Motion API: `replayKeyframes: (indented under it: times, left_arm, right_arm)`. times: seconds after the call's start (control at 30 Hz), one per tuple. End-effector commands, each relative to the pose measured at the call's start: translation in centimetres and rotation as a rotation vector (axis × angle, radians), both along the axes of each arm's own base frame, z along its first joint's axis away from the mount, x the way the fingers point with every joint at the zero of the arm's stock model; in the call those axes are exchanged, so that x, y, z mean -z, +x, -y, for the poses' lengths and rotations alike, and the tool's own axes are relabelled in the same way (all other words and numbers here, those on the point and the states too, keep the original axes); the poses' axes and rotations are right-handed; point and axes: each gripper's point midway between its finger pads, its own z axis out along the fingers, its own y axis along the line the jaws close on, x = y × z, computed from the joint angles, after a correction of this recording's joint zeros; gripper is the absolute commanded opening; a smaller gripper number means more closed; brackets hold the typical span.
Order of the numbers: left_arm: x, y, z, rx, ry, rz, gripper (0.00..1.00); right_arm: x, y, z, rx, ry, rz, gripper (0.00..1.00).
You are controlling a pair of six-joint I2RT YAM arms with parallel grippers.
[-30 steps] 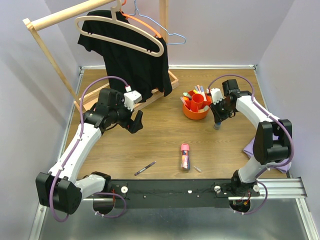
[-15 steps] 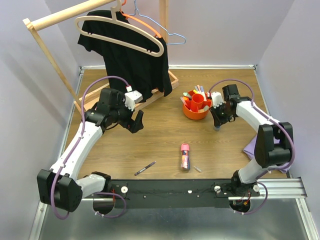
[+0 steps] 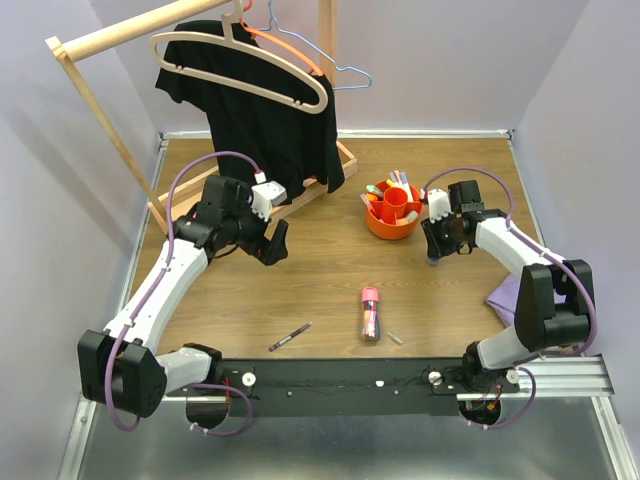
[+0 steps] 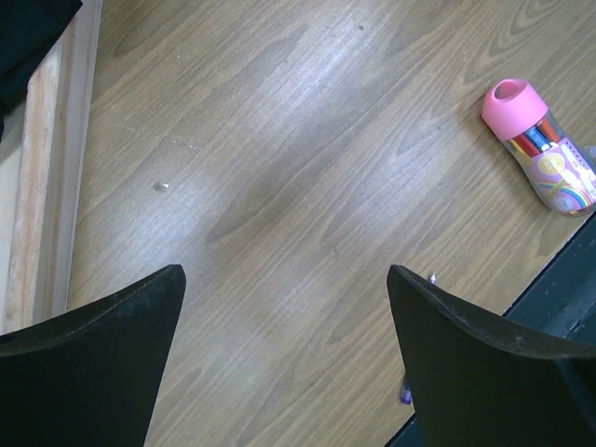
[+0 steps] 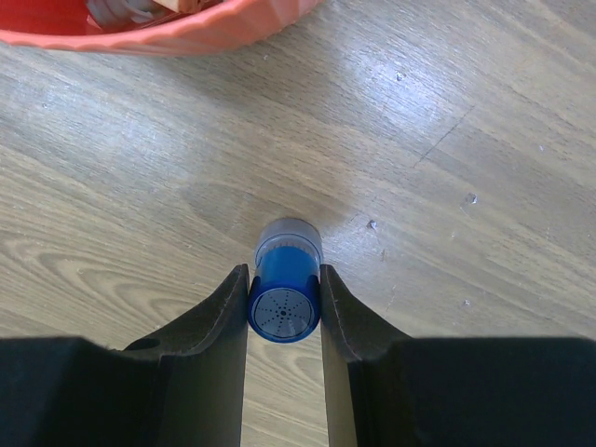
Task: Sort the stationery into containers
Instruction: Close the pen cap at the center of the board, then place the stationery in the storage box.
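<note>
My right gripper (image 3: 433,250) is shut on a chunky blue marker (image 5: 283,313), held upright just off the wood, a little right of the orange organiser (image 3: 386,231). The organiser's rim (image 5: 186,37) fills the top of the right wrist view, and several pens stand in it. My left gripper (image 3: 275,243) hangs open over bare wood, with nothing between its fingers (image 4: 112,345). A stubby pink tube (image 3: 370,313) lies at the front centre, also in the left wrist view as the pink tube (image 4: 540,149). A slim dark pen (image 3: 290,336) lies near the front rail.
A wooden rack with a black shirt (image 3: 260,120) and hangers stands at the back left, its base rail (image 4: 51,158) beside my left gripper. A purple cloth (image 3: 503,294) lies at the right edge. A small white piece (image 3: 395,338) lies near the tube.
The right arm has shifted a little, its elbow swinging nearer the front, with the blue marker still in its jaws. The left arm has edged slightly right.
</note>
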Motion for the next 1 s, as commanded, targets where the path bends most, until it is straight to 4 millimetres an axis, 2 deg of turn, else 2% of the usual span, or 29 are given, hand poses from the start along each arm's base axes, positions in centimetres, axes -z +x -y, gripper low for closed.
replayKeyframes:
  times: [0.0,0.03,0.07,0.13,0.17,0.23,0.27,0.37,0.4,0.5,0.53,0.63,0.73,0.87,0.97]
  left_arm:
    - [-1.4,0.8,0.6,0.009,-0.035,0.036,0.99]
    - [-1.5,0.9,0.5,0.007,-0.033,0.036,0.99]
    - [-1.5,0.9,0.5,0.006,-0.030,0.036,0.99]
    - [-1.7,1.0,0.5,0.008,-0.029,0.040,0.99]
    - [-1.8,1.1,0.5,0.009,-0.028,0.042,0.99]
    - [-2.0,1.2,0.5,0.011,-0.028,0.047,0.99]
    - [-2.0,1.3,0.6,0.010,-0.029,0.048,0.99]
    - [-2.3,1.6,0.7,0.013,-0.029,0.051,0.99]
    - [-2.2,1.7,0.7,0.013,-0.028,0.046,0.99]
    - [-2.5,2.2,0.9,0.017,-0.034,0.051,0.99]
    - [-2.8,2.4,1.0,0.017,-0.037,0.057,0.99]
    - [-3.1,2.7,1.1,0.018,-0.037,0.061,0.99]
    - [-3.2,3.0,1.0,0.018,-0.030,0.066,0.99]
    - [-3.2,3.0,1.0,0.016,-0.027,0.068,0.99]
    - [-3.0,3.0,0.9,0.015,-0.020,0.063,0.99]
  right_arm:
    - [3.9,-4.5,0.6,-0.012,-0.036,-0.190,0.01]
    - [2.7,-3.7,0.4,-0.028,-0.033,-0.161,0.01]
    - [1.9,-4.2,0.4,-0.031,-0.029,-0.186,0.01]
    - [-0.4,-3.6,0.0,-0.043,-0.013,-0.146,0.01]
    - [-2.3,-2.7,-0.1,-0.048,-0.009,-0.117,0.01]
    - [-4.7,-1.7,-0.1,-0.055,-0.015,-0.068,0.01]
    - [-6.7,-0.5,-0.1,-0.046,-0.015,-0.020,0.01]
    - [-9.5,1.3,-0.3,-0.030,-0.003,0.057,0.01]
    - [-11.1,2.3,-0.6,-0.024,0.009,0.098,0.01]
    - [-12.1,3.7,-1.2,-0.015,0.041,0.109,0.01]
    - [-13.2,4.6,-1.4,-0.007,0.054,0.140,0.01]
    - [-13.9,6.5,-2.0,-0.007,0.077,0.175,0.01]
    - [-13.6,7.4,-2.6,-0.013,0.105,0.165,0.01]
    - [-14.4,8.9,-3.8,-0.024,0.153,0.188,0.01]
    - [-13.8,9.5,-4.5,-0.032,0.168,0.168,0.01]
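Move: The right hand already grips the blue tube upright, its grey capped end down on the board; the orange container lies about 12 cm ahead and 11 cm to its left, its middle some 3 cm lower. The pink bottle of pencils is roughly 18 cm left and 16 cm back, and a small clear piece about 12 cm left and 24 cm back, both about 4 cm lower. From the empty left hand the container is some 16 cm ahead, 32 cm right and 16 cm below. Keeping its pinch on the blue tube, the right hand lifts it off the board, about 14 cm nearly straight up at first and then more and more forward, tilting the fingertips some 10 degrees outward. It carries on to about 8 cm forward and a little left, towards the right side of the orange container, sinking 1 to 2 cm at the end, while the open, empty left hand drifts a few centimetres forward and up. ##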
